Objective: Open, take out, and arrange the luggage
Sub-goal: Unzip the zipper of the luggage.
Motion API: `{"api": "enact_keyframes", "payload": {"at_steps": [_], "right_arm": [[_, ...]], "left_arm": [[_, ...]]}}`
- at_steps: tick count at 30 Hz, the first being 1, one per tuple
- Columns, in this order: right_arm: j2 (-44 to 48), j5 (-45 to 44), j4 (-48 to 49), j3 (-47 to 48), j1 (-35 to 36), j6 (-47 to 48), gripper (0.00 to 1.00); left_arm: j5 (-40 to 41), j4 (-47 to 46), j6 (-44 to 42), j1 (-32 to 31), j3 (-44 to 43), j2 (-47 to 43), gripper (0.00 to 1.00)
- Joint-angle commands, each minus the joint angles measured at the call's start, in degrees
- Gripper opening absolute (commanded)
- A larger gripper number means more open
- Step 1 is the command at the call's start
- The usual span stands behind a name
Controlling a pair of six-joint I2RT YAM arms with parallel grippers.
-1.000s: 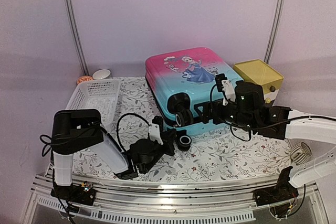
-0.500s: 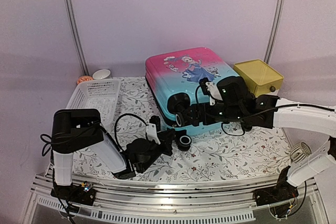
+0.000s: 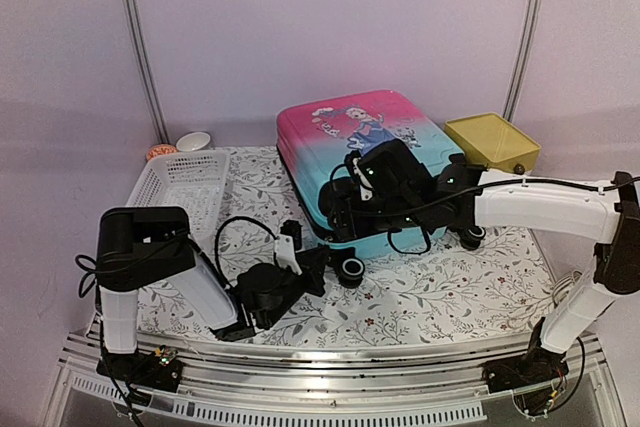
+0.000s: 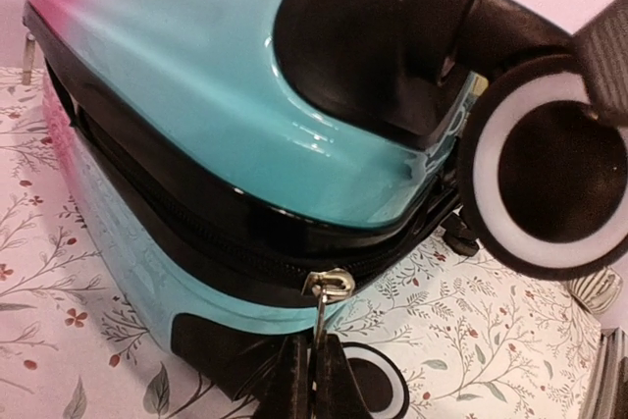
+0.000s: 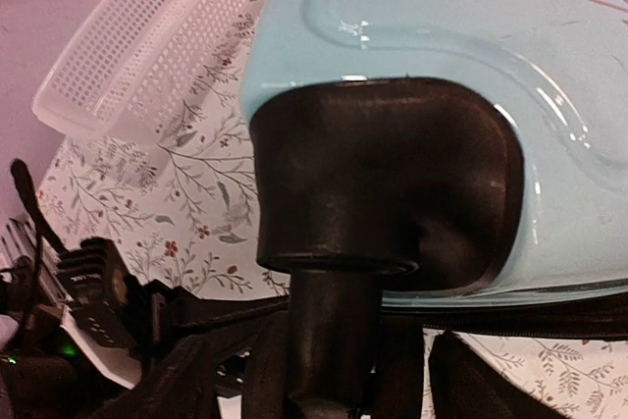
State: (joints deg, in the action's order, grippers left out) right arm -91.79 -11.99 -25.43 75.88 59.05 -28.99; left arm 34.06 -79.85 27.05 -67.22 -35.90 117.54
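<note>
The luggage (image 3: 335,127), pink fading to turquoise, lies flat on the flowered table with its wheels toward me. Its black zipper band looks closed in the left wrist view. My left gripper (image 3: 322,259) sits low at the near left corner, shut on the metal zipper pull (image 4: 329,287), which runs down between its fingers (image 4: 294,380). My right gripper (image 3: 342,209) reaches in from the right to the upper corner wheel. Its jaws stand open, closely on both sides of the black wheel stem (image 5: 334,311) below the wheel housing (image 5: 392,183).
A white perforated basket (image 3: 180,187) stands left of the luggage, with two small bowls (image 3: 193,140) behind it. A yellow-topped box (image 3: 490,142) sits at the luggage's right rear. The right arm stretches across the luggage's front edge.
My right arm has swung left along the luggage's front to the corner wheel, and its jaws have narrowed around the stem. The left gripper keeps hold of the zipper pull, barely shifted.
</note>
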Motion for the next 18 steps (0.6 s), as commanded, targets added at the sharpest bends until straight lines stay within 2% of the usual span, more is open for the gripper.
{"api": "enact_keyframes", "payload": {"at_steps": [1,3,8,18], "right_arm": [[-1.27,-4.7,-4.19,1.95,0.97,-1.18,0.65],[-0.91,-4.86,-3.79,1.7,1.05,-1.29,0.59],[-0.73,-5.48,-3.83,1.43,1.06,-1.19,0.52],[0.01,-5.34,-3.1,1.21,1.07,-0.33,0.48]], "left_arm": [[4.16,-2.45,-0.28,1.29,1.74,-3.07,0.0],[4.44,-1.67,-0.35,1.67,2.0,-3.63,0.0],[4.91,1.32,0.73,2.93,3.22,-7.07,0.0],[0.89,9.43,5.04,8.67,3.5,-10.34,0.0]]}}
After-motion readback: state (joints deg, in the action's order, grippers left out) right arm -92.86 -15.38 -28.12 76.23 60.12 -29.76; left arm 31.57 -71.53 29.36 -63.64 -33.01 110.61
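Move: The left hand already pinches the zipper pull; its slider sits about 3 cm ahead of the fingers and 2 cm to their right, level with them, at the luggage's near left corner. From this hand the upper wheel is some 3 cm ahead, 5 cm right and 8 cm up, the lower wheel about 2 cm ahead, 5 cm right and 6 cm down. The upper wheel is already between the right hand's open fingers, about 1 cm ahead and 1 cm below; the lower wheel lies straight under that hand, roughly 11 cm down. The right hand sinks its last 1 cm or so over the upper wheel and closes its fingers from wide to about half open, gripping the wheel between the pads, then stays there to hold the luggage. Meanwhile the left hand, keeping its pinch on the zipper pull, draws it about 2.5 cm to the left and, towards the end, also forward, around the near left corner towards the luggage's left side, slowly at first and with hardly any turn of the wrist. ##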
